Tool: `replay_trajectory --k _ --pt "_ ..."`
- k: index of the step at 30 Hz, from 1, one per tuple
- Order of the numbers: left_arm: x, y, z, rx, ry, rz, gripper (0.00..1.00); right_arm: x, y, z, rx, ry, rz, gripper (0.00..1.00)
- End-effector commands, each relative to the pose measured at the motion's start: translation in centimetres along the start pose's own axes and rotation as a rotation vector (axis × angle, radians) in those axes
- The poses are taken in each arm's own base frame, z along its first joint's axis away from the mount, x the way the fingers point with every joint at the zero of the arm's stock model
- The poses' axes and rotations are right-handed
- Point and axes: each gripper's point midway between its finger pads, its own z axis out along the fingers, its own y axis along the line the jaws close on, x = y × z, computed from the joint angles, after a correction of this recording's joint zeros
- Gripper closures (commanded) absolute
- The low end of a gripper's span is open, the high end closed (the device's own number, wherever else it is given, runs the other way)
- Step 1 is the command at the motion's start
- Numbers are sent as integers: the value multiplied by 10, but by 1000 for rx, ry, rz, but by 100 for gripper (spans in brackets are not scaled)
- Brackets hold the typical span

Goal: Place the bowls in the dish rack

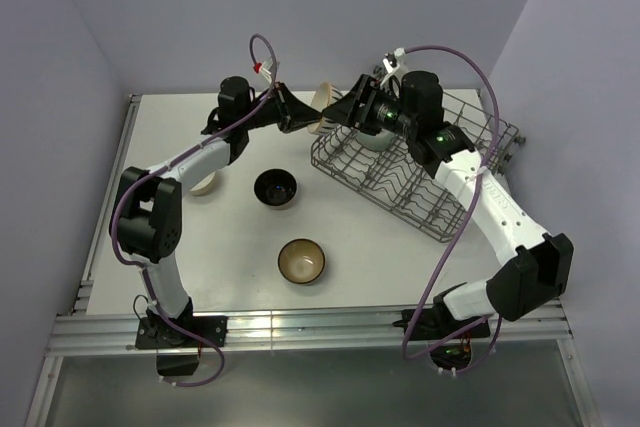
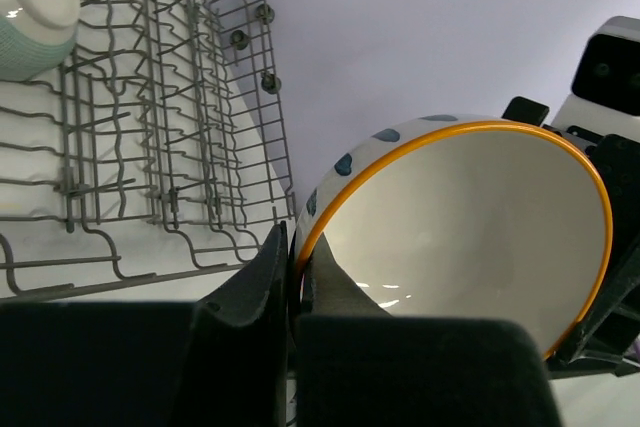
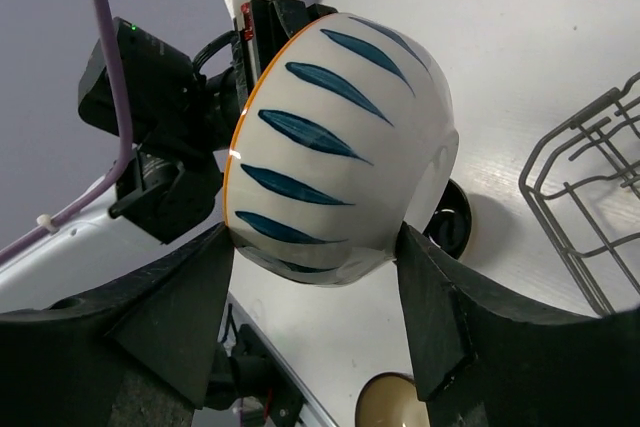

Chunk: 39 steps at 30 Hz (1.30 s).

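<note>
A cream bowl [image 1: 323, 99] with blue leaf marks and an orange rim hangs on its side in the air, just left of the dish rack [image 1: 440, 197]. My left gripper [image 2: 297, 247] is shut on its rim, one finger inside and one outside. My right gripper [image 3: 315, 237] is shut on the same bowl [image 3: 340, 137], its fingers pressing on opposite sides of the body. A pale teal bowl [image 2: 30, 17] sits upside down in the rack [image 2: 150, 147]. On the table stand a glossy black bowl [image 1: 275, 187] and a brown bowl [image 1: 301, 261] with a tan inside.
Another pale bowl [image 1: 203, 184] is partly hidden under my left arm's forearm. The rack sits at an angle at the back right, near the right wall. The two wrists are close together above the rack's left corner.
</note>
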Motion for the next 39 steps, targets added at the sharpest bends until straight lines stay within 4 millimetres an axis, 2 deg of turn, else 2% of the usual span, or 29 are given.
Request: replay_trajectory --k 1,2,4,5,7,8,12,13,19,25,34,39 --pt "-3 -25 1 35 -17 82 100 -18 20 1 -41 -51 -38 52" --pt "-3 -24 1 31 -19 82 100 -16 17 3 -36 -46 -35 62" --pt "-2 -23 1 26 -13 81 100 -15 15 4 -35 -43 -40 73" --pt "-2 -22 1 25 -11 81 100 -14 15 5 -36 -40 -44 86" --pt "-1 -19 1 16 -5 79 100 -14 14 6 -33 -37 -50 98" --pt "0 -18 1 12 -1 81 99 -13 14 7 -35 -32 -52 100" --pt "5 -8 1 -9 13 73 93 -14 11 9 -29 -35 -66 100" --pt "5 -6 1 -14 14 75 87 -13 9 9 -25 -35 -71 100" --pt "11 7 0 -44 28 63 70 -13 -3 10 -1 -31 -72 100" --pt "14 18 1 -71 39 52 58 -16 -11 10 25 -35 -80 100" --pt "16 26 2 -89 47 39 52 -16 -19 9 28 -30 -56 100" --pt "19 32 1 -105 56 42 44 -20 -25 10 49 -36 -54 100"
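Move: The striped bowl stands on edge between both grippers: its middle is about 4 cm above, 2 cm to the right of and 1 cm behind the left hand, and from the right hand some 3 cm ahead, 2 cm left and 2 cm below. The dish rack's middle lies roughly 7 cm ahead, 18 cm right and 27 cm below the right hand; the green bowl in it 10 cm ahead, 10 cm right and 25 cm below. Hand the striped bowl over: sink both grippers together about 3 cm, keeping the right fingers clamped across rim side and foot. Partway down, open the left fingers from their pinch to about half, letting go of the rim, and let that hand sink on almost straight. Finish by easing the right hand a little forward and right, towards the rack. ##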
